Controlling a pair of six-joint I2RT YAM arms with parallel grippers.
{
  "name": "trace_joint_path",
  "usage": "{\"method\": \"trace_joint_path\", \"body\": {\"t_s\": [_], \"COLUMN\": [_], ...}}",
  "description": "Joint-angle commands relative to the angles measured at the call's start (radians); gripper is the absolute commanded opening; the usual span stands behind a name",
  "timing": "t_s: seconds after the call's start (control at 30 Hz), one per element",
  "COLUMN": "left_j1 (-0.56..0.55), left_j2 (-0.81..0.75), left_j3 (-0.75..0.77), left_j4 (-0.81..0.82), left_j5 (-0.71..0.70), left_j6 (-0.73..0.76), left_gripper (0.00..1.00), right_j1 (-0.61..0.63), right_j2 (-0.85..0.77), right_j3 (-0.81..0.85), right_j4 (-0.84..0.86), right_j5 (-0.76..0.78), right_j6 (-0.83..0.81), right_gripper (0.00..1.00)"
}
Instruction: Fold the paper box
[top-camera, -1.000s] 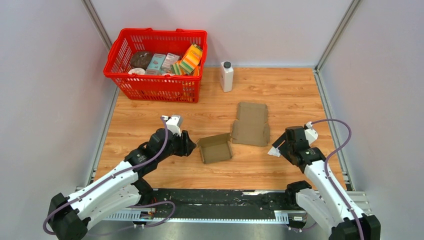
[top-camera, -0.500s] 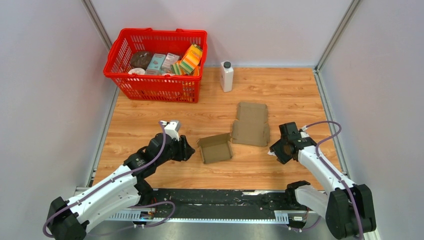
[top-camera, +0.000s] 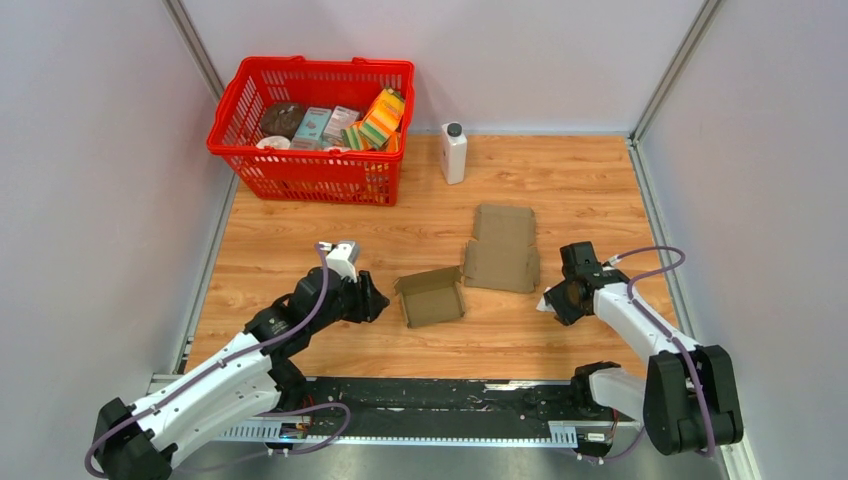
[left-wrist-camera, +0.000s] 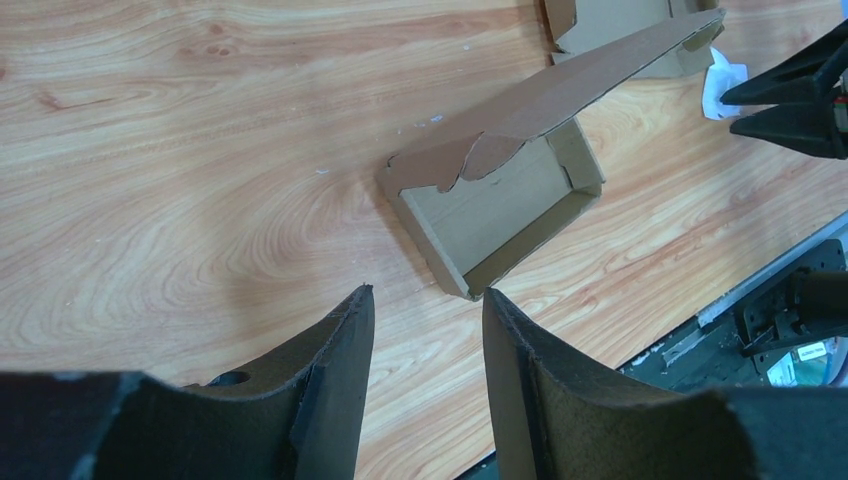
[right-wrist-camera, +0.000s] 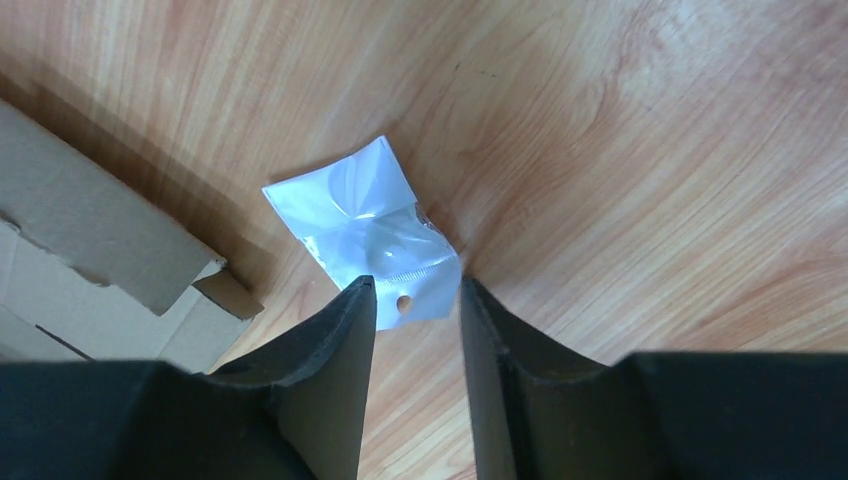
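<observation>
The brown paper box (top-camera: 432, 298) lies mid-table as a shallow open tray, its lid panel (top-camera: 503, 250) stretched flat to the upper right. The left wrist view has the tray (left-wrist-camera: 500, 215) ahead of my open left gripper (left-wrist-camera: 425, 300), which hovers just left of it with nothing between its fingers. My right gripper (top-camera: 553, 297) is low at the lid's right edge. Its fingertips stand either side of the near end of a small white plastic bag (right-wrist-camera: 365, 230) lying on the wood, with a gap still between them. A corner of the cardboard (right-wrist-camera: 90, 230) is at the left.
A red basket (top-camera: 232, 100) of groceries stands at the back left, with a white bottle (top-camera: 453, 152) to its right. Grey walls close in three sides. A black rail (top-camera: 440, 398) runs along the near edge.
My right gripper has come down and left onto the white bag, and its jaws have narrowed. The left arm has barely shifted. The box has not moved.
</observation>
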Motion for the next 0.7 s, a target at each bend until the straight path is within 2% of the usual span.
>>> {"method": "trace_joint_path", "body": {"t_s": [0.0, 0.03, 0.1, 0.13, 0.27, 0.3, 0.33, 0.47, 0.57, 0.6, 0.67], "left_j1": [-0.001, -0.001, -0.001, -0.003, -0.001, -0.003, -0.003, -0.001, -0.001, -0.001, -0.001], "left_j2": [-0.017, -0.017, -0.017, -0.02, -0.034, -0.039, -0.042, -0.089, -0.106, -0.105, -0.094], "left_j3": [0.038, 0.039, 0.044, 0.042, 0.039, 0.038, 0.035, -0.007, -0.025, -0.028, -0.036], "left_j4": [-0.005, -0.011, -0.017, -0.022, -0.036, -0.04, -0.048, -0.034, -0.016, -0.011, 0.006], "left_j5": [0.002, 0.002, 0.002, -0.003, -0.017, -0.021, -0.038, -0.093, -0.107, -0.11, -0.107], "left_j6": [-0.013, -0.011, -0.008, -0.008, -0.008, -0.008, -0.013, -0.046, -0.066, -0.069, -0.083], "left_gripper": [0.52, 0.52, 0.51, 0.51, 0.51, 0.51, 0.51, 0.51, 0.51, 0.51, 0.51], "right_j1": [-0.005, -0.005, -0.007, -0.005, -0.001, 0.02, 0.045, 0.229, 0.379, 0.44, 0.487], "right_j2": [0.037, 0.043, 0.054, 0.055, 0.006, -0.045, -0.078, -0.318, -0.421, -0.426, -0.385], "right_j3": [-0.007, -0.008, -0.019, -0.022, -0.021, -0.024, -0.021, -0.031, -0.027, -0.031, -0.022], "right_j4": [0.051, 0.054, 0.075, 0.086, 0.133, 0.152, 0.158, 0.12, 0.124, 0.15, 0.221], "right_j5": [0.011, 0.014, 0.007, 0.004, -0.033, -0.057, -0.062, 0.001, -0.022, -0.057, -0.155], "right_j6": [0.021, 0.022, 0.001, -0.01, -0.154, -0.279, -0.312, -0.398, -0.416, -0.425, -0.435], "right_gripper": [0.37, 0.32, 0.07, 0.01, 0.0, 0.0, 0.0, 0.0, 0.0, 0.0, 0.0]}}
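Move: Beside the right hand, low over the table, lies the small white packet: its middle is about 2 cm ahead, 1 cm left and 1 cm below, its near corner already between the open fingers. The flat cardboard's middle is some 15 cm ahead and 10 cm left, its nearest corner just past the packet, and the small open box about 4 cm ahead and 25 cm left. From the left hand the packet is roughly 34 cm right, 4 cm ahead and 11 cm below. Closing fully on the packet's near corner while dipping barely half a centimetre, the right hand pinches it, then swings quickly up and left about 8 cm each way, towards the small box. The wrist turns about 40 degrees counter-clockwise and the fingers tilt outward from nearly straight down, keeping their pinch. ##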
